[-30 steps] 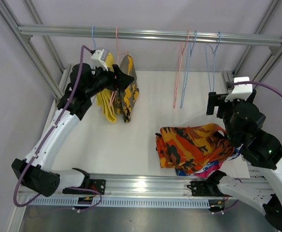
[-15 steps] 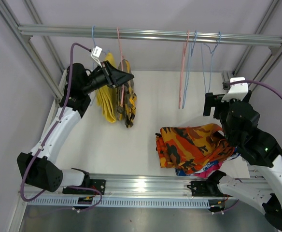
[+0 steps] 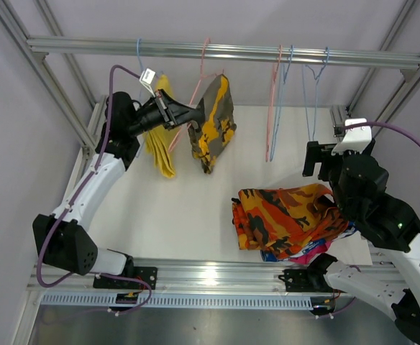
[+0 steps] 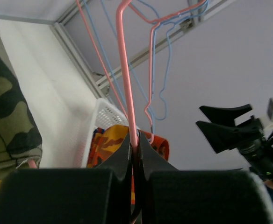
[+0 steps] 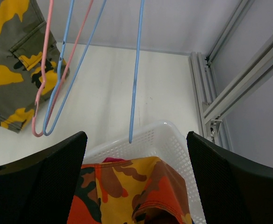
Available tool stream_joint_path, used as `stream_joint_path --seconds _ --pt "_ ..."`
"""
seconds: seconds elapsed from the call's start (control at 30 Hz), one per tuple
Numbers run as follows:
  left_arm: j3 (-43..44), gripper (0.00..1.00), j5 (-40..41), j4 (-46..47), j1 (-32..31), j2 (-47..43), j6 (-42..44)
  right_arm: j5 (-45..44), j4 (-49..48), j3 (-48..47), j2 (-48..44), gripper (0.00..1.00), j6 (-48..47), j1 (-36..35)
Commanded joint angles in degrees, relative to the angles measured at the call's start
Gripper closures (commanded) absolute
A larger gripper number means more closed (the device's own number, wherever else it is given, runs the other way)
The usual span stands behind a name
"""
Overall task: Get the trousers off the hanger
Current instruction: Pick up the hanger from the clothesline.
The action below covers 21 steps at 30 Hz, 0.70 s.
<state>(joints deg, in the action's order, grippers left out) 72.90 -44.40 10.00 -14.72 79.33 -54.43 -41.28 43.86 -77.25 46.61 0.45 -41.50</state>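
Observation:
Yellow-brown camouflage trousers (image 3: 213, 122) hang on a pink hanger (image 3: 198, 79) that is swung out to the right under the rail. My left gripper (image 3: 195, 113) is shut on that hanger's wire; in the left wrist view the pink hanger (image 4: 125, 70) runs up from between the closed left gripper (image 4: 135, 144). Plain yellow trousers (image 3: 160, 147) hang behind it on a blue hanger (image 3: 139, 54). Orange-red patterned trousers (image 3: 285, 215) lie piled in the basket. My right gripper (image 5: 136, 135) stands open above them, holding nothing.
The metal rail (image 3: 224, 52) crosses the back. Empty pink and blue hangers (image 3: 275, 108) and another blue hanger (image 3: 314, 93) hang at its right. The white basket (image 5: 174, 135) sits at the right front, with a bit of magenta cloth (image 3: 312, 253) under the pile.
My left gripper closed on the pink hanger's wire and drew it right, so the hanger tilts and the camouflage trousers swung away from the yellow ones. The right arm barely moved.

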Motion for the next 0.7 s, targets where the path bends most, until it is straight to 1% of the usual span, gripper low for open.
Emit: stream_joint_path --seconds 0.0,0.2,0.27,0.4,0.5,0.53,0.6,0.63,0.67 --pt "5.75 0.99 -2.45 17.59 -0.04 -2.42 -4.97 1.55 1.14 -2.02 -0.12 0.08 1.40 -0.25" --pt "11.72 1.00 -0.43 18.48 -0.04 -2.51 -9.54 2.25 3.60 -7.20 1.55 0.08 0.96 -0.34" --pt "12.35 1.00 0.63 19.09 -0.04 -2.86 -10.51 2.43 3.95 -7.91 2.17 0.07 0.87 -0.34" --pt "14.10 0.99 2.39 18.22 -0.04 -3.48 -10.25 2.25 3.61 -9.32 2.70 0.05 0.52 -0.52" --pt "15.33 0.99 3.53 15.76 -0.04 -4.44 -8.68 2.34 2.90 -10.90 3.66 0.04 -0.53 -0.69" --pt "15.60 0.99 3.97 14.71 -0.04 -4.79 -7.89 2.52 2.73 -12.64 4.01 0.03 -2.19 -0.78" --pt "16.92 0.99 6.25 9.71 -0.13 -6.37 -4.20 3.65 2.20 -14.76 5.68 0.04 -2.91 -1.30" --pt "18.49 0.99 7.13 7.60 -0.13 -6.99 -1.75 4.18 2.02 -17.29 6.29 0.04 -3.69 -1.57" --pt "19.20 0.99 8.62 3.66 -0.22 -7.43 -0.60 4.71 2.02 -18.80 7.95 0.03 -3.87 -1.75"
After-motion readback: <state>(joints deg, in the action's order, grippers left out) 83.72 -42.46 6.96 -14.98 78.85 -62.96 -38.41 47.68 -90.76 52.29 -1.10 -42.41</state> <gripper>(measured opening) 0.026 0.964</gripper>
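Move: My left fingers already pinch the pink hanger's near wire; its hook is over the clothesline about 8 cm ahead of that hand, 2 cm right and 14 cm up. The camouflage trousers hang 7 cm ahead, 4 right and slightly below; the yellow trousers are 7 cm ahead and 8 left, the empty hangers 6 ahead and 15 right. From my right hand the hook is some 16 cm ahead, 25 left and 13 up. Keeping my pinch on the pink hanger's wire, I raise my left hand about 8 cm, most of it in one quick pull that eases me back a centimetre or so, while the fingertips tip up slightly. This takes the hook up and off the clothesline. My right hand rises about 5 cm as well, open and empty. ##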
